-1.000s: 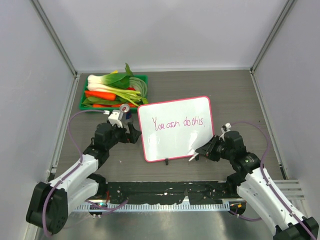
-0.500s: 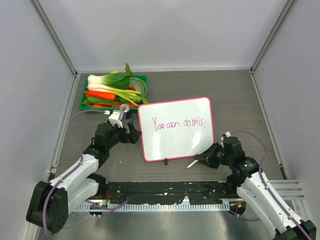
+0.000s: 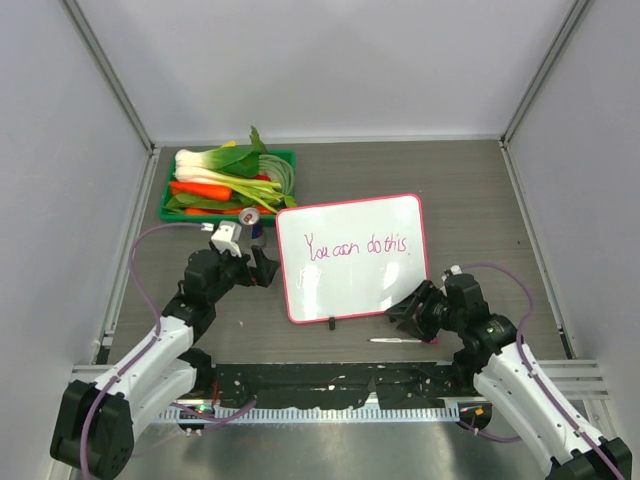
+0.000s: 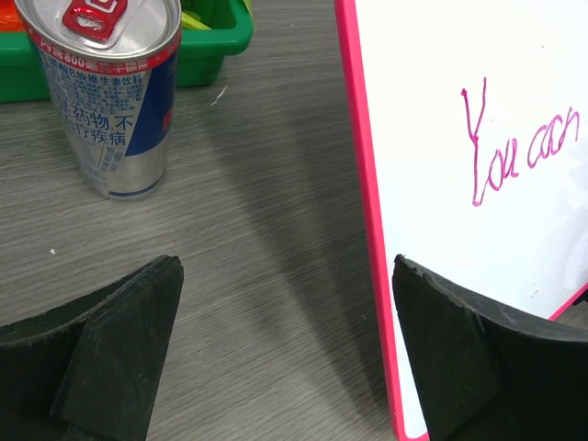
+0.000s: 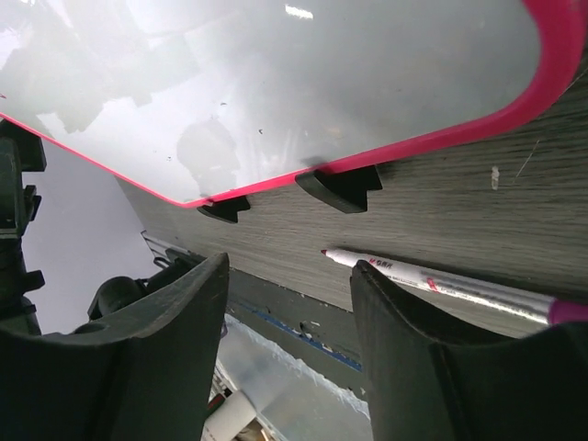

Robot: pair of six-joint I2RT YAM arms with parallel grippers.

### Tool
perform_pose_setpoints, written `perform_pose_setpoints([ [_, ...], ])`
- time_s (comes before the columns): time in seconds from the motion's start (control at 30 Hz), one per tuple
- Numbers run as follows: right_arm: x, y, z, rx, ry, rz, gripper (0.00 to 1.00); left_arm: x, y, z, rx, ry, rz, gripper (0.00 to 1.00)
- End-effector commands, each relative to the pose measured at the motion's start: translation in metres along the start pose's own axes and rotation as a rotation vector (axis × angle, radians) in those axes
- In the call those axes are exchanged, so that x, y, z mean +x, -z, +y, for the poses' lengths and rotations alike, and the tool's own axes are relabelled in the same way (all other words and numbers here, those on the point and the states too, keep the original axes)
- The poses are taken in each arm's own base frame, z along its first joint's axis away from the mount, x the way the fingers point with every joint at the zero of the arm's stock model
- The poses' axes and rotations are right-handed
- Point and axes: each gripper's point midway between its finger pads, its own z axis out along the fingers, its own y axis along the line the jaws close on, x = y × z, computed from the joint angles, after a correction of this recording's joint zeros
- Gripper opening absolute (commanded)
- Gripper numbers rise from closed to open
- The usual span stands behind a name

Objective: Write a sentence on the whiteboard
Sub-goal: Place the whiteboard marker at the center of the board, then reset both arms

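Observation:
The whiteboard [image 3: 350,275] stands on two black feet in the middle of the table, pink-red frame [image 4: 366,184] around it. The sentence [image 3: 358,246] in pink-purple cursive, "You can do this", runs across it. A white marker [image 3: 400,341] with a pink end lies on the table in front of the board. My right gripper [image 3: 402,314] is open just behind the marker [image 5: 441,280], which lies past the right fingertip, outside the jaws. My left gripper [image 3: 268,268] is open at the board's left edge, which sits just inside its right finger [image 4: 478,358].
A drink can [image 3: 250,217] stands upright just behind the left gripper, near the board's top left corner. A green tray [image 3: 171,184] of vegetables sits at the back left. The table's near edge has a dark rail [image 3: 330,380].
The right gripper has opened and let go of the marker, which now lies flat on the table in front of the board. The left arm has barely shifted.

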Motion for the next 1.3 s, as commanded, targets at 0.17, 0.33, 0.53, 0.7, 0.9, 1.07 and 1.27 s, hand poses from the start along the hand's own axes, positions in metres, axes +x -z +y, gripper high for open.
perform_pose_setpoints([
  [0.17, -0.02, 0.003, 0.038, -0.107, 0.065, -0.066, 0.77, -0.011, 0.003, 0.002, -0.014, -0.016, -0.059, 1.0],
  [0.33, -0.029, 0.0, 0.052, -0.124, 0.111, -0.084, 0.79, -0.012, 0.003, 0.004, -0.023, -0.015, -0.062, 1.0],
  [0.53, -0.046, 0.006, 0.075, -0.123, 0.212, -0.133, 0.81, -0.011, 0.003, 0.004, -0.025, -0.015, -0.062, 1.0],
  [0.7, -0.061, 0.011, 0.091, -0.122, 0.286, -0.185, 0.81, -0.011, 0.002, 0.006, -0.03, -0.011, -0.059, 1.0],
  [0.9, -0.07, 0.008, 0.103, -0.118, 0.345, -0.198, 0.83, -0.012, 0.003, 0.006, -0.036, -0.012, -0.067, 1.0],
  [1.07, -0.076, 0.011, 0.114, -0.146, 0.387, -0.23, 1.0, -0.012, 0.003, 0.006, -0.035, -0.012, -0.07, 1.0],
  [1.27, -0.086, 0.015, 0.126, -0.151, 0.431, -0.269, 0.99, -0.012, 0.003, 0.007, -0.038, -0.012, -0.071, 1.0],
])
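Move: The whiteboard's middle is about 11 cm ahead of my open right hand, 10 cm to its left and some 6 cm lower. The board's right black clip is nearly level with that hand, 2 cm to its left and 6 cm below. The freshly released marker lies about 5 cm behind that hand, level sideways and 6 cm lower. From my left hand the board's middle is about 15 cm to the right, 1 cm ahead and 11 cm down. I leave the marker on the table and carry my empty right hand forward about 9 cm, climbing some 7 cm as I go, from beside the near edge to over the board's lower right part. Meanwhile I open the half-open fingers fully and tip them up by roughly 20 degrees. ##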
